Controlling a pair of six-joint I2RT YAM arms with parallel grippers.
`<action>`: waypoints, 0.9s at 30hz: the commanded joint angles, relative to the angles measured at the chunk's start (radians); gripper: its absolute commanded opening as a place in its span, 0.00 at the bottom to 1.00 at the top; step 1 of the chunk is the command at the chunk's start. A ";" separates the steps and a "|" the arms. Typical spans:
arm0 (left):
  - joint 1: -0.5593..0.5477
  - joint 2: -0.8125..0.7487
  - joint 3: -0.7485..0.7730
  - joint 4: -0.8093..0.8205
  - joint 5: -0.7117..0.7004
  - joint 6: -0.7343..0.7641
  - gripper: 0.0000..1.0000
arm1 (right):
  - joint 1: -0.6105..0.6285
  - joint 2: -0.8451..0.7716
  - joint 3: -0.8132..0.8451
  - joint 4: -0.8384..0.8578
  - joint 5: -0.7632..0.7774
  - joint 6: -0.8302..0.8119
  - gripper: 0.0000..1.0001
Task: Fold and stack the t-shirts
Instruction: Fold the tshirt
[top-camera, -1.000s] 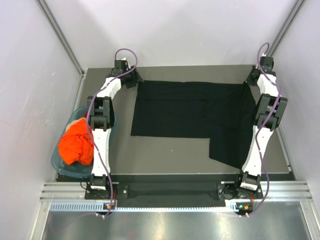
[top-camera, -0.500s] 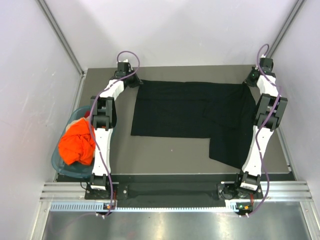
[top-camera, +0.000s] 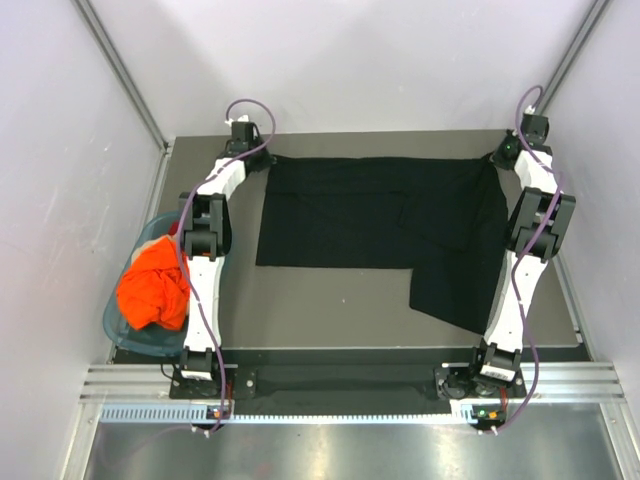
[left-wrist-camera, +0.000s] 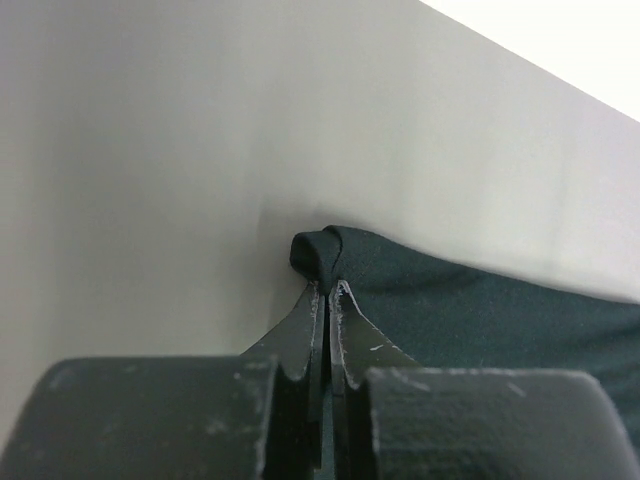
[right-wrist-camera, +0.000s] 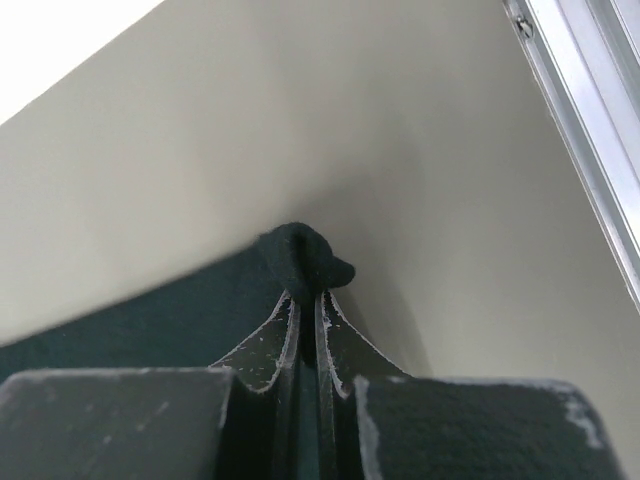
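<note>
The black t-shirt (top-camera: 370, 215) lies spread across the far half of the table, one flap reaching toward the near right. My left gripper (top-camera: 263, 160) is shut on its far left corner; the left wrist view shows the pinched black cloth (left-wrist-camera: 318, 252) bunched past the left gripper (left-wrist-camera: 328, 290). On the far right corner my right gripper (top-camera: 497, 160) is shut too, and cloth (right-wrist-camera: 300, 255) bulges above the right gripper (right-wrist-camera: 305, 298) in the right wrist view. The orange t-shirt (top-camera: 152, 284) sits crumpled in the basket at the left.
A teal plastic basket (top-camera: 116, 322) hangs over the table's left edge beside the left arm. White walls with metal rails close in the back and both sides. The grey table (top-camera: 320, 310) shows bare between the black shirt and the near edge.
My left gripper moved onto the black shirt's far left corner and closed on it. The shirt's far edge now looks pulled straighter and its left side has shifted slightly left.
</note>
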 joint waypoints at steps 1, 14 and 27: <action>0.035 -0.011 0.044 0.072 -0.080 0.024 0.00 | -0.018 0.008 0.038 0.090 -0.008 0.044 0.02; 0.055 0.032 0.102 0.087 -0.080 -0.002 0.00 | -0.049 0.098 0.121 0.131 -0.045 0.141 0.03; 0.055 -0.031 0.165 -0.052 -0.068 0.024 0.69 | -0.052 0.019 0.201 -0.039 -0.014 0.116 0.49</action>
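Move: My left hand still grips the shirt's far left corner, just above the table; its laying spot is about 2 cm ahead, 2 cm left and 1 cm lower. The near left corner lies some 35 cm back, straight behind it. My right hand still grips the far right corner, bound for about 2 cm ahead, 1 cm right and 2 cm down. From that hand, the side rail is roughly 11 cm right and level, and the near flap's middle some 38 cm back and 20 cm left. I draw the shirt by both far corners forward towards the table's far edge, my left hand also pulling about 2 cm left. My right hand eases forward and slightly right, then sinks about 2 cm, rolling its left side up some 8 degrees. Then both hands open and let the corners go, lifting a couple of centimetres while the left drifts farther left. ##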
